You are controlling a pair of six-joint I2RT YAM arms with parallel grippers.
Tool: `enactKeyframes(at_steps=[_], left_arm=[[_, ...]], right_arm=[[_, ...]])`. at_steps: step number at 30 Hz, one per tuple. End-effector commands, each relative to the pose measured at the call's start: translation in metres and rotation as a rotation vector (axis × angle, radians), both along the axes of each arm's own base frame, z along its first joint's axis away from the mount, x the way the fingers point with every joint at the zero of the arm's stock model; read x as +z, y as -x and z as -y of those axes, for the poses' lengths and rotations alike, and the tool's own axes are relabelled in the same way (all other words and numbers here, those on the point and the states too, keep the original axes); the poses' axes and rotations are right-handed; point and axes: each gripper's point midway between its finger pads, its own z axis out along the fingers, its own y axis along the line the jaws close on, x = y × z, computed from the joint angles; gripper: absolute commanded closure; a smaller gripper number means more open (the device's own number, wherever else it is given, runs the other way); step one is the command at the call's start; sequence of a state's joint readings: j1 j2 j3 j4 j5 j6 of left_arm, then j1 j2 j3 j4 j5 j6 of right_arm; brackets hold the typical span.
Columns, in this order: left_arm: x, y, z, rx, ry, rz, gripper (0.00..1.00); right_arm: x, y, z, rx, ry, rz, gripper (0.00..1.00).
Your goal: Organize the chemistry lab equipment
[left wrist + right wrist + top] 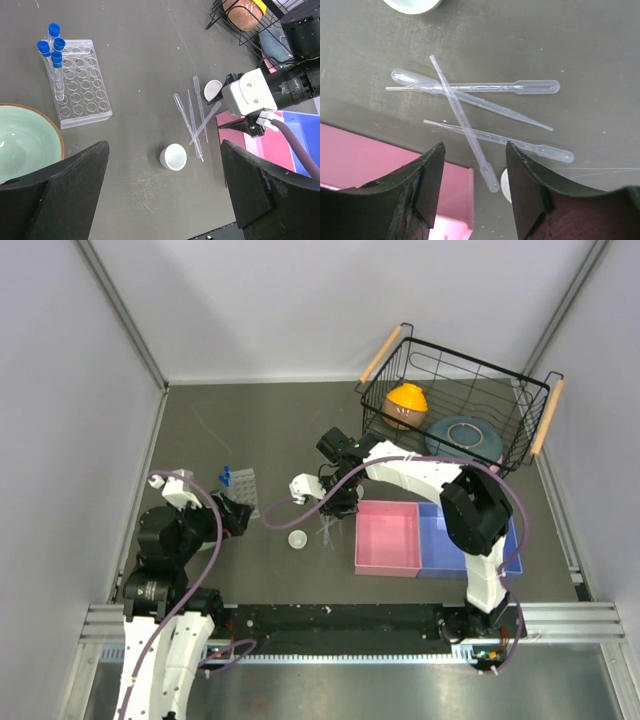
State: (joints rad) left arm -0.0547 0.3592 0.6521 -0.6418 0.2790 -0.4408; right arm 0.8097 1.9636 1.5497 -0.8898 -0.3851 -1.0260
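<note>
Several thin clear pipettes (470, 95) lie crossed on the dark table. My right gripper (475, 147) hovers over them, open, and the bulb of one pipette (487, 175) lies loose between its fingers. One small white dish (506, 186) peeks out beside the right finger. A second white dish (173, 156) stands upright on the table, beyond and between the fingers of my open left gripper (165, 195). The clear tube rack (82, 85) sits at the left with several blue-capped tubes (55, 50) in its far corner.
A pink bin (388, 537) and a blue bin (445, 540) stand right of the pipettes. A black wire basket (455, 400) at the back right holds an orange bowl (406, 400) and a teal plate (465, 435). A pale green bowl (20, 142) sits near the rack.
</note>
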Motion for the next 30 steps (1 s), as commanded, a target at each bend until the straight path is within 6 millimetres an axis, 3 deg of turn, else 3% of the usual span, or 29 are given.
enactKeyframes(at_steps=[1, 10, 21, 25, 30], left_arm=[[0.018, 0.001, -0.003, 0.01, -0.013, 0.088, 0.02], [0.023, 0.003, -0.024, 0.142, -0.018, 0.121, 0.02], [0.023, 0.003, -0.024, 0.142, -0.018, 0.119, 0.02], [0.023, 0.003, -0.023, 0.14, -0.017, 0.119, 0.02], [0.02, 0.002, -0.021, 0.129, -0.006, 0.103, 0.02]], right_arm=[[0.003, -0.009, -0.019, 0.097, -0.067, 0.077, 0.5], [-0.029, 0.002, -0.016, 0.122, -0.002, 0.052, 0.59], [-0.046, 0.004, -0.015, 0.136, 0.031, 0.053, 0.76], [-0.037, 0.005, -0.019, 0.145, 0.008, 0.067, 0.84], [-0.007, 0.004, -0.026, 0.142, -0.057, 0.099, 0.95]])
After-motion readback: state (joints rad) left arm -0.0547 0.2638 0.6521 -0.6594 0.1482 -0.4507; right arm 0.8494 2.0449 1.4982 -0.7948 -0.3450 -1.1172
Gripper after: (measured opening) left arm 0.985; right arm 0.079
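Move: The top pipette of the pile has its middle about 5 cm below the right hand, some 1 cm back and 1 cm left. From that hand, the white cup stands about 11 cm left and 6 cm back, the round white lid 5 cm ahead and 3 cm right, and the pink tray's middle 12 cm right and 6 cm back. From the left hand, that pipette lies roughly 21 cm right, 5 cm ahead and 20 cm below. The right hand first eases about 1 cm forward and left, then comes back and sinks some 4.5 cm almost straight down onto the top pipette, turning slightly counter-clockwise, while its half-open fingers close steadily until nearly shut, pinching the pipette near its middle. The left hand, empty and still wide open, backs out of the way by about 2 cm to the left and 1 cm up, turning a little counter-clockwise. ##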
